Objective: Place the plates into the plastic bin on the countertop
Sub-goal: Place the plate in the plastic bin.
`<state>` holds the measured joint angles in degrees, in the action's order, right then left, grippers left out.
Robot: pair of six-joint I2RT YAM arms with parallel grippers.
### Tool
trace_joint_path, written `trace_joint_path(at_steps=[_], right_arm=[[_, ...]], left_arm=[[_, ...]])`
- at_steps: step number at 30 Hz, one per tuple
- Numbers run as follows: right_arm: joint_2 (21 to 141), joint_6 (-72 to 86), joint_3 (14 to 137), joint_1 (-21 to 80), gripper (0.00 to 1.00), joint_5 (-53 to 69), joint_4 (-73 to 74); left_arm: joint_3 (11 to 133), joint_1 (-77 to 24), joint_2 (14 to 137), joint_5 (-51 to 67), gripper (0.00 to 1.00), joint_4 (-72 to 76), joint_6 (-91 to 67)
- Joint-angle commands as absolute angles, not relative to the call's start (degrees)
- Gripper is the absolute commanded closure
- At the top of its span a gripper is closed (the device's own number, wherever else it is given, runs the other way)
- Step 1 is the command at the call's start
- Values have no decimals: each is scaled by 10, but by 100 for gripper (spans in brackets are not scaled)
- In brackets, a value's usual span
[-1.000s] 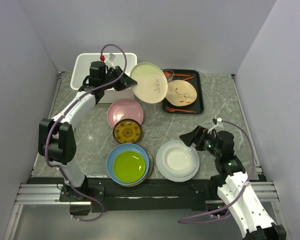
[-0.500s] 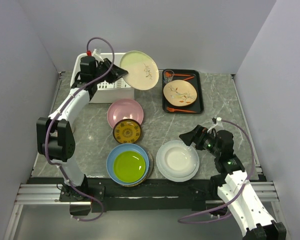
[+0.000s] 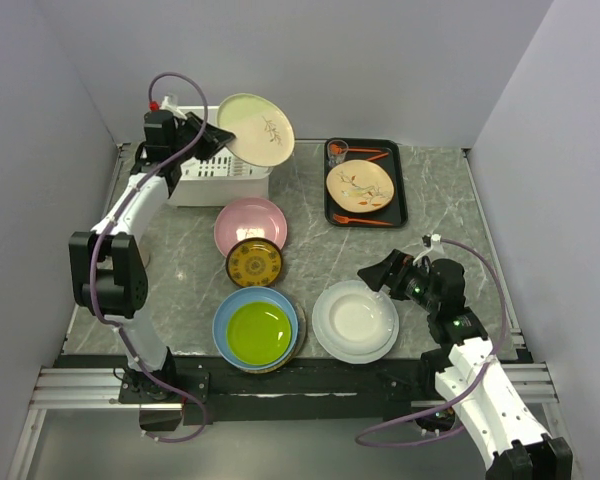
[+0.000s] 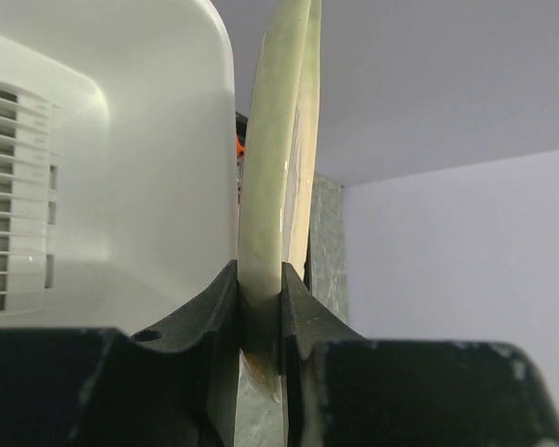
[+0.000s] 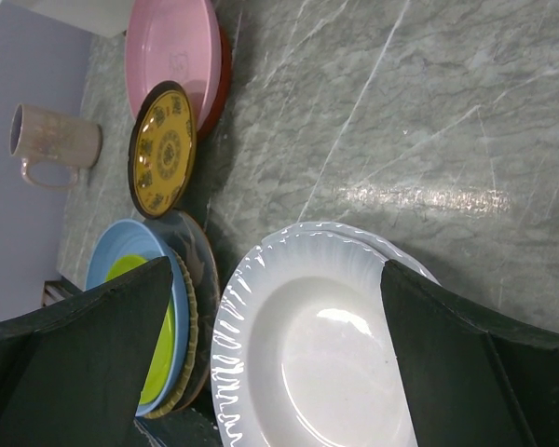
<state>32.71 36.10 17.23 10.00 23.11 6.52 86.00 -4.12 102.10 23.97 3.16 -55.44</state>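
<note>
My left gripper [image 3: 212, 139] is shut on the rim of a cream-and-green plate with a sprig [image 3: 255, 128], held tilted above the right end of the white plastic bin [image 3: 195, 180]. In the left wrist view the plate [image 4: 278, 158] stands edge-on between the jaws, beside the bin's wall [image 4: 121, 168]. My right gripper [image 3: 372, 280] hangs open just right of the white plates [image 3: 354, 320]; its wrist view shows the white plate [image 5: 317, 354] between the spread fingers. On the countertop [image 3: 320, 250] lie a pink plate [image 3: 250, 222], a gold-patterned brown plate [image 3: 254, 263] and a lime green plate [image 3: 258, 332] on a blue one.
A flat black tray [image 3: 398, 195] at the back right carries a peach flower-painted plate [image 3: 359, 185] and orange cutlery. A cream mug [image 5: 51, 144] shows at the left in the right wrist view. Grey walls close in both sides and the back.
My left arm has carried the cream-and-green plate leftward and back, from beside the tray to above the bin's right end. The right arm has stayed where it was.
</note>
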Motion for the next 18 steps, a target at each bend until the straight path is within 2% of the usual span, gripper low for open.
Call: trace_joint_path(at_steps=[1, 10, 18], right_arm=[[328, 351, 170, 104, 0, 236, 39], [335, 354, 167, 104, 0, 239, 32], [339, 347, 170, 104, 0, 239, 38]], left_arm=[[920, -20, 999, 243, 99, 122, -584], [891, -3, 984, 195, 99, 113, -561], [914, 12, 1005, 185, 99, 86, -540]])
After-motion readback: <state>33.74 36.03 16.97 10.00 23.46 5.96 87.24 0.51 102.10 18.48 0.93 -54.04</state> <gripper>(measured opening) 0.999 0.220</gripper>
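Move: My left hand already grips the cream-green plate by its rim, up above the right half of the plastic bin. The bin's middle lies roughly 7 cm to my left, about level fore and aft, some 22 cm below. The pink plate is about 21 cm back and 3 cm right of this hand, the yellow plate some 29 cm back and 4 cm right, both on the table. From my idle right hand, the bin is about 32 cm ahead and 39 cm left. I carry the plate leftward with my left hand, about 6 cm in over the plastic bin, edging forward a little and slowing at the end; it rises about a centimetre and comes back to its first height. Meanwhile I swing the wrist some 10 degrees counter-clockwise, and my fingers keep their pinch on the rim. ##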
